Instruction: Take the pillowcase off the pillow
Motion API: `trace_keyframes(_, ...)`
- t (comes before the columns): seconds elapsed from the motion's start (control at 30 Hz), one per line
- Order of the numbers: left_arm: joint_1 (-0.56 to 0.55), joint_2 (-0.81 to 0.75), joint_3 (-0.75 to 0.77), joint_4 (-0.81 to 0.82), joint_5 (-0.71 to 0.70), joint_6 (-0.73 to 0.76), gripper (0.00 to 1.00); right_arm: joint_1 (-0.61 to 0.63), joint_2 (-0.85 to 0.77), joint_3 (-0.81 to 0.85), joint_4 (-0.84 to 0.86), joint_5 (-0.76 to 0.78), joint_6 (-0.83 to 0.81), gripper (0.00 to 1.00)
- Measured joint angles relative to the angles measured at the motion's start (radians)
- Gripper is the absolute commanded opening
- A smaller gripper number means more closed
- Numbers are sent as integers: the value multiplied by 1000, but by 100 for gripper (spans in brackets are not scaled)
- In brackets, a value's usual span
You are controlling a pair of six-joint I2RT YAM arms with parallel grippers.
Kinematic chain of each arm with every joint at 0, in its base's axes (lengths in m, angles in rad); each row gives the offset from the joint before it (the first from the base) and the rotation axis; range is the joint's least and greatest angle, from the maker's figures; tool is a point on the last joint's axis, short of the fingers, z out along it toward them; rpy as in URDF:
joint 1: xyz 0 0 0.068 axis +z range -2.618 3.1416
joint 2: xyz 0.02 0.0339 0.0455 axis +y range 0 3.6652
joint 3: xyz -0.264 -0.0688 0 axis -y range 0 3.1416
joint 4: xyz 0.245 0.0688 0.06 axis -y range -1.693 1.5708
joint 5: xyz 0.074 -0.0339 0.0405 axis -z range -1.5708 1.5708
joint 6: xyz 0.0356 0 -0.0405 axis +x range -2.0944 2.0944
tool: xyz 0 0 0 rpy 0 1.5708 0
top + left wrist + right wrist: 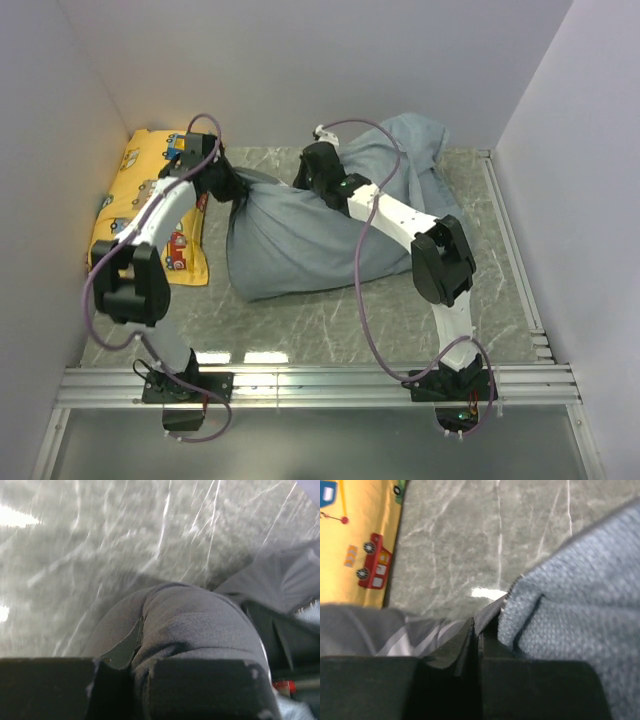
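Note:
The pillowcase (300, 240) lies as a bulging blue-grey bundle in the middle of the marble table, with a loose flap reaching the back wall. My left gripper (236, 190) is shut on the bundle's left corner, and grey cloth (200, 620) swells out between its fingers (137, 655). My right gripper (305, 176) sits at the bundle's top edge. Its jaws (476, 630) are pressed together on a thin dark hem, with blue-grey weave (580, 620) to the right and striped fabric (420, 635) to the left. The pillow is in plain view at the left.
The yellow pillow (150, 200) printed with cartoon vehicles lies against the left wall, close behind my left arm; it also appears in the right wrist view (355, 540). Walls close in the table on three sides. Aluminium rails run along the front (320, 380) and the right (510, 250).

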Motion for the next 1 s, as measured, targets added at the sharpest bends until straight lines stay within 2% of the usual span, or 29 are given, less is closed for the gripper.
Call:
trace_keyframes(0.03,8,47,69,-33,14,12,2,-4,8,28,-7,-16,-6,23)
trace_keyframes(0.07,18,95,139,-61,8,18,2,-9,13,61,-16,-36,-17,33)
trace_keyframes(0.1,31,140,205,-82,8,23,2,-14,13,98,-31,-56,-28,37)
trace_keyframes(0.13,45,190,279,-101,3,30,2,-19,14,143,-57,-79,-44,49)
trace_keyframes(0.2,76,287,426,-119,-55,40,4,-21,13,227,-120,-127,-77,60)
trace_keyframes(0.23,99,330,487,-103,-73,40,9,-19,8,267,-153,-146,-97,68)
trace_keyframes(0.3,134,388,563,-81,-116,51,19,-16,-6,309,-195,-156,-127,75)
trace_keyframes(0.33,149,396,573,-78,-146,62,28,-16,-19,315,-212,-154,-141,78)
trace_keyframes(0.4,187,402,579,-74,-201,80,38,-14,-47,314,-247,-132,-164,81)
trace_keyframes(0.43,201,402,580,-72,-213,84,48,-14,-67,309,-262,-117,-172,82)
trace_keyframes(0.5,224,401,585,-63,-232,95,59,-21,-110,274,-268,-89,-181,82)
trace_keyframes(0.53,228,399,585,-53,-235,97,69,-26,-144,241,-267,-77,-182,82)
trace_keyframes(0.63,221,381,585,-40,-232,116,82,-54,-276,101,-263,-33,-182,82)
trace_keyframes(0.73,205,341,585,-35,-225,137,86,-81,-428,-64,-232,10,-180,82)
trace_keyframes(0.9,149,228,585,-35,-241,192,88,-146,-694,-363,-163,49,-151,83)
trace_keyframes(1.0,36,148,579,-30,-296,229,88,-201,-822,-532,-124,55,-114,82)
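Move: The left hand still grips the bunched left end of the grey-blue cloth; the far end of the yellow pillow it is taking that end to lies about 13 cm ahead, 16 cm to its left and 9 cm below, and that pillow's middle some 21 cm left, 1 cm back and 12 cm below. The right hand still has the cloth's far edge; the cloth's right end lies about 30 cm to its right, 4 cm back and 13 cm lower. The left hand drags its end of the cloth some 13 cm forward and 16 cm left over the far end of the yellow pillow, opens wide to let go there, then lifts about 14 cm and swings back to the right with its fingers tipping up. Meanwhile the right hand opens and releases the far edge, rises roughly 14 cm, then travels about 20 cm right and 10 cm back, open, towards the cloth's right end, turning slightly clockwise. ##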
